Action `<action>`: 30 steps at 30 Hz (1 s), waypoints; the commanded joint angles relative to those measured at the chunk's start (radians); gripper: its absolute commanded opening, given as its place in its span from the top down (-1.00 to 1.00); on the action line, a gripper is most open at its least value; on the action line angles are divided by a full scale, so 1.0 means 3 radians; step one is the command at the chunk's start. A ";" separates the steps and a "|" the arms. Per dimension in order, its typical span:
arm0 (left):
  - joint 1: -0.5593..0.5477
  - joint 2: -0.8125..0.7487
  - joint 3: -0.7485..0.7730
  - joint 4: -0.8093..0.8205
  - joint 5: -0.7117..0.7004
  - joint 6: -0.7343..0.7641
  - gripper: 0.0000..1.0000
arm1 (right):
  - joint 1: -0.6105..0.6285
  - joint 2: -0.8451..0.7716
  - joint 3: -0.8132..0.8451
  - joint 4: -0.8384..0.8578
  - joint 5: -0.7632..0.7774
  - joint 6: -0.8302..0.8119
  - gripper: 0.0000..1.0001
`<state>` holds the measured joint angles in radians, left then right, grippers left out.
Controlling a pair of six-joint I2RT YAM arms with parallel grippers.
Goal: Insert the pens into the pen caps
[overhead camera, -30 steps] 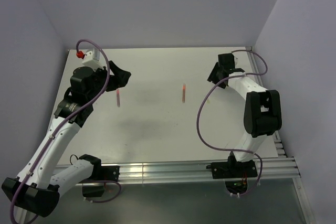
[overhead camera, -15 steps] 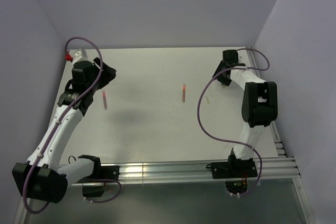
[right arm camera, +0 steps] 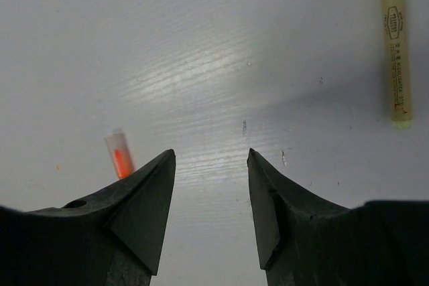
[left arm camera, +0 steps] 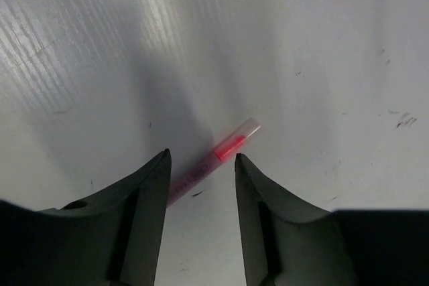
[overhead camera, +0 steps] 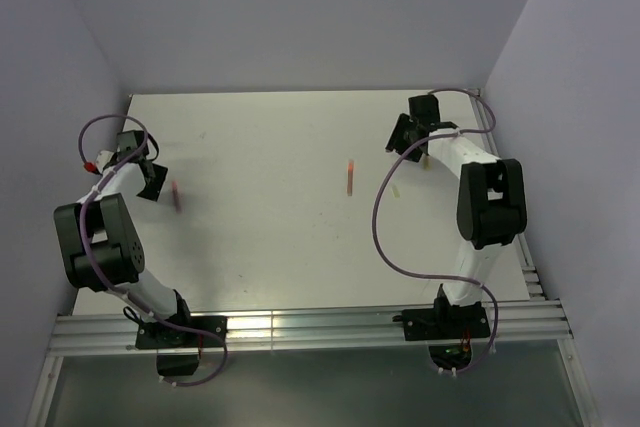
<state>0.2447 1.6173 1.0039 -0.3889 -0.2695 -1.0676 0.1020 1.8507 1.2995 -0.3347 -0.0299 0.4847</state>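
Observation:
A red pen (left arm camera: 201,172) with a clear tip lies slanted on the white table (left arm camera: 322,65), just under the tips of my left gripper (left arm camera: 202,155). Its lower end is hidden behind the left finger, and the jaws stand apart without touching it. From above, this pen (overhead camera: 176,195) lies beside the left gripper (overhead camera: 152,182) at the far left. A second red pen (overhead camera: 349,177) lies mid-table. My right gripper (right arm camera: 211,153) is open over bare table. The second pen's clear tip lies just left of it, and a yellow pen (right arm camera: 395,51) lies at the upper right.
A small pale yellow-green cap (overhead camera: 397,190) lies on the table below the right gripper (overhead camera: 400,137). Purple walls close in the left, back and right sides. An aluminium rail (overhead camera: 300,327) runs along the near edge, and cables loop off both arms.
The left arm has folded back to the far left, its jaws narrowing. The red pen beside it now lies further left. The right gripper has shifted slightly.

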 commanded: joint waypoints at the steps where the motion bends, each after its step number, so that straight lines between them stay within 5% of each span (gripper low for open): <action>1: -0.0018 0.0126 0.0080 0.0029 -0.0160 -0.0235 0.10 | -0.0018 -0.0238 -0.0037 0.0170 -0.0115 -0.0041 -0.10; 17: -0.0232 0.0387 -0.0120 0.0192 0.0050 -0.0563 0.51 | -0.0013 -0.0386 -0.0108 0.0221 -0.0222 -0.0035 -0.10; 30: -0.0881 0.1220 0.0836 0.0141 0.0325 -0.0073 0.66 | -0.0023 -0.0401 -0.0123 0.0216 -0.0217 -0.0056 -0.10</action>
<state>0.0357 1.8973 1.1873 -0.3191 -0.2390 -1.1725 0.1001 1.7878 1.2675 -0.3012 -0.0982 0.4778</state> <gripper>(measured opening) 0.180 0.550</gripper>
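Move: The pink pen, its clear cap on, lies almost under the left hand's open fingers, about 4 cm below them and barely 1 cm ahead and 1 cm to the right, its capped end pointing forward and slightly left. Nothing else lies near it. From the right hand the pink pen is some 56 cm to the left, about 9 cm back and 6 cm lower. The left fingertips come to pinch the pink pen near its middle: the hand first sinks nearly straight down about 4 cm to the table with the fingers closing, then sweeps right and forward some 11 cm at that low height, still tightening and turning slightly clockwise. The empty right hand rises about 2 cm, fingers staying open. ##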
